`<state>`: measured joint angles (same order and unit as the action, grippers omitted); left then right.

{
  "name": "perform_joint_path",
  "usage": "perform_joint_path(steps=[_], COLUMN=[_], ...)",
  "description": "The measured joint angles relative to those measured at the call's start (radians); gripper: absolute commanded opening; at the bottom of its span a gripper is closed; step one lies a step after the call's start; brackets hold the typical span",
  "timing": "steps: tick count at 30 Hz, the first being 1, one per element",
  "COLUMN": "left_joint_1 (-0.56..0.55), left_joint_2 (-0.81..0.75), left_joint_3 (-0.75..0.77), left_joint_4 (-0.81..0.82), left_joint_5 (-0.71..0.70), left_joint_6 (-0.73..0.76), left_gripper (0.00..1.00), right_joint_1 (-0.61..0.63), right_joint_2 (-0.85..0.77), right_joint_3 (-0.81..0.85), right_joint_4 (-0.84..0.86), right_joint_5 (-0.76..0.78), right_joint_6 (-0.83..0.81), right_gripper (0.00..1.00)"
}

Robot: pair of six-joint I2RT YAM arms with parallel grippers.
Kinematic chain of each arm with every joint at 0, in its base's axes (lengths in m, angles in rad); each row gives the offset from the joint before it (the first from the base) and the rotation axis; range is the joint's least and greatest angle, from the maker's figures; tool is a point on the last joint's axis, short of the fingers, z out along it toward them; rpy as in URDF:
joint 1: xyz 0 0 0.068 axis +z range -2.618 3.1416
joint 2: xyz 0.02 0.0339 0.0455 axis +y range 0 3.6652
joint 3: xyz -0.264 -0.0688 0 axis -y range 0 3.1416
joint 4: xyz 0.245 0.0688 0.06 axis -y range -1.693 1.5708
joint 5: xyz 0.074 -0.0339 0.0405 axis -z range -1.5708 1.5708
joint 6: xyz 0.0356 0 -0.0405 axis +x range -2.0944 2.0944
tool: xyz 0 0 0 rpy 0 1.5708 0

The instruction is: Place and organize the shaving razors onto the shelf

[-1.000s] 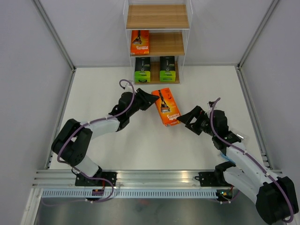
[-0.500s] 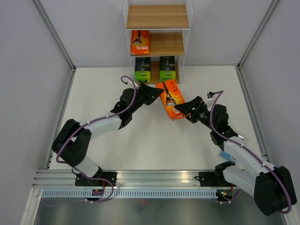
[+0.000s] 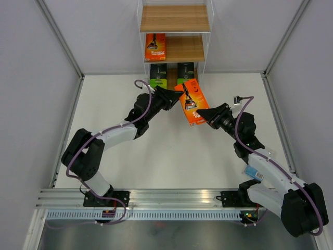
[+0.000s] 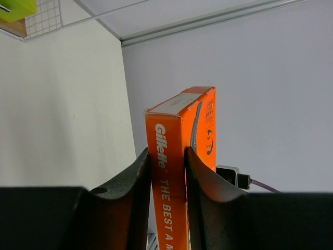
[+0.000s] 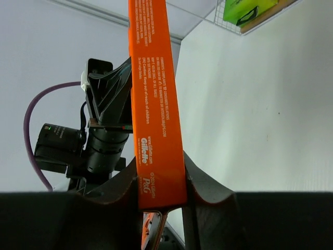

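Observation:
An orange razor pack [image 3: 193, 104] hangs tilted above the table just in front of the shelf [image 3: 175, 18], held at both ends. My left gripper [image 3: 178, 98] is shut on its upper left edge, and the left wrist view shows the pack [image 4: 182, 130] pinched between the fingers [image 4: 136, 177]. My right gripper [image 3: 203, 116] is shut on the lower right end, with the pack's narrow side [image 5: 156, 104] clamped near its bottom. A second orange pack [image 3: 155, 47] stands on the middle board. Two green-and-black packs [image 3: 158, 74] [image 3: 185, 70] stand on the bottom board.
The shelf's top board is bare, and so is the right half of the middle board [image 3: 188, 49]. White walls and metal frame posts [image 3: 60, 36] enclose the table. A metal rail [image 3: 171, 197] runs along the near edge by the arm bases.
The left gripper lifted the orange pack off the table and carried it toward the shelf. The right gripper rose and moved toward the shelf and shut on the pack's lower end.

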<state>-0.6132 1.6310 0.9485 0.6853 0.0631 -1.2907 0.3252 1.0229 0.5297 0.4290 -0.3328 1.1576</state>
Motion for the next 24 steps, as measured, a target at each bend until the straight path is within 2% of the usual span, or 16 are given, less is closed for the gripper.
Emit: perform_joint_path(steps=[4, 6, 8, 11, 16, 24], left_joint_1=[0.008, 0.022, 0.051, 0.117, 0.217, 0.229], left_joint_2=[0.027, 0.035, 0.032, 0.014, -0.077, -0.273], left_joint_3=[0.090, 0.137, 0.155, 0.154, 0.153, 0.131], left_joint_4=[-0.077, -0.114, -0.139, -0.211, -0.391, -0.532], left_joint_5=[0.019, 0.036, 0.053, 0.072, 0.061, 0.044], left_joint_6=[0.003, 0.009, 0.026, 0.059, 0.162, 0.331], left_gripper=[0.36, 0.52, 0.61, 0.71, 0.73, 0.73], right_joint_1=[0.000, 0.000, 0.005, 0.005, 0.004, 0.002], right_joint_2=[0.003, 0.017, 0.043, 0.105, 0.226, 0.466], right_joint_3=[0.023, 0.054, 0.097, 0.170, 0.290, 0.486], right_joint_4=[0.002, 0.000, -0.004, -0.012, -0.026, 0.030], right_joint_5=[0.042, 0.066, 0.100, 0.157, 0.254, 0.291], right_joint_6=[-0.003, -0.013, -0.046, -0.082, -0.100, -0.055], right_gripper=[0.10, 0.09, 0.09, 0.08, 0.09, 0.09])
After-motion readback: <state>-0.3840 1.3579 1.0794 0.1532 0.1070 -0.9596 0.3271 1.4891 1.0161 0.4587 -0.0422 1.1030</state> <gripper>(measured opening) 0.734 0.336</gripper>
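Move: Out beyond both grippers, which pinch the orange razor box by opposite edges, is the free right half of the middle shelf: some 35 cm ahead, 3 cm left and 4 cm above the right hand; 26 cm ahead, 6 cm right and 3 cm above the left. From the right hand, the shelved orange box is about 34 cm ahead, 20 cm left, 6 cm up; the right green box about 34 cm ahead, 4 cm left, 19 cm down. Carrying the orange box forward about 15 cm and up 5 towards the right half of the middle shelf, the right hand keeps its pinch and turns some 15 degrees clockwise. The left hand goes forward with it by a few centimetres, opens and lets go, swings some 12 cm left and then rises and draws back, rolling its left side up. ##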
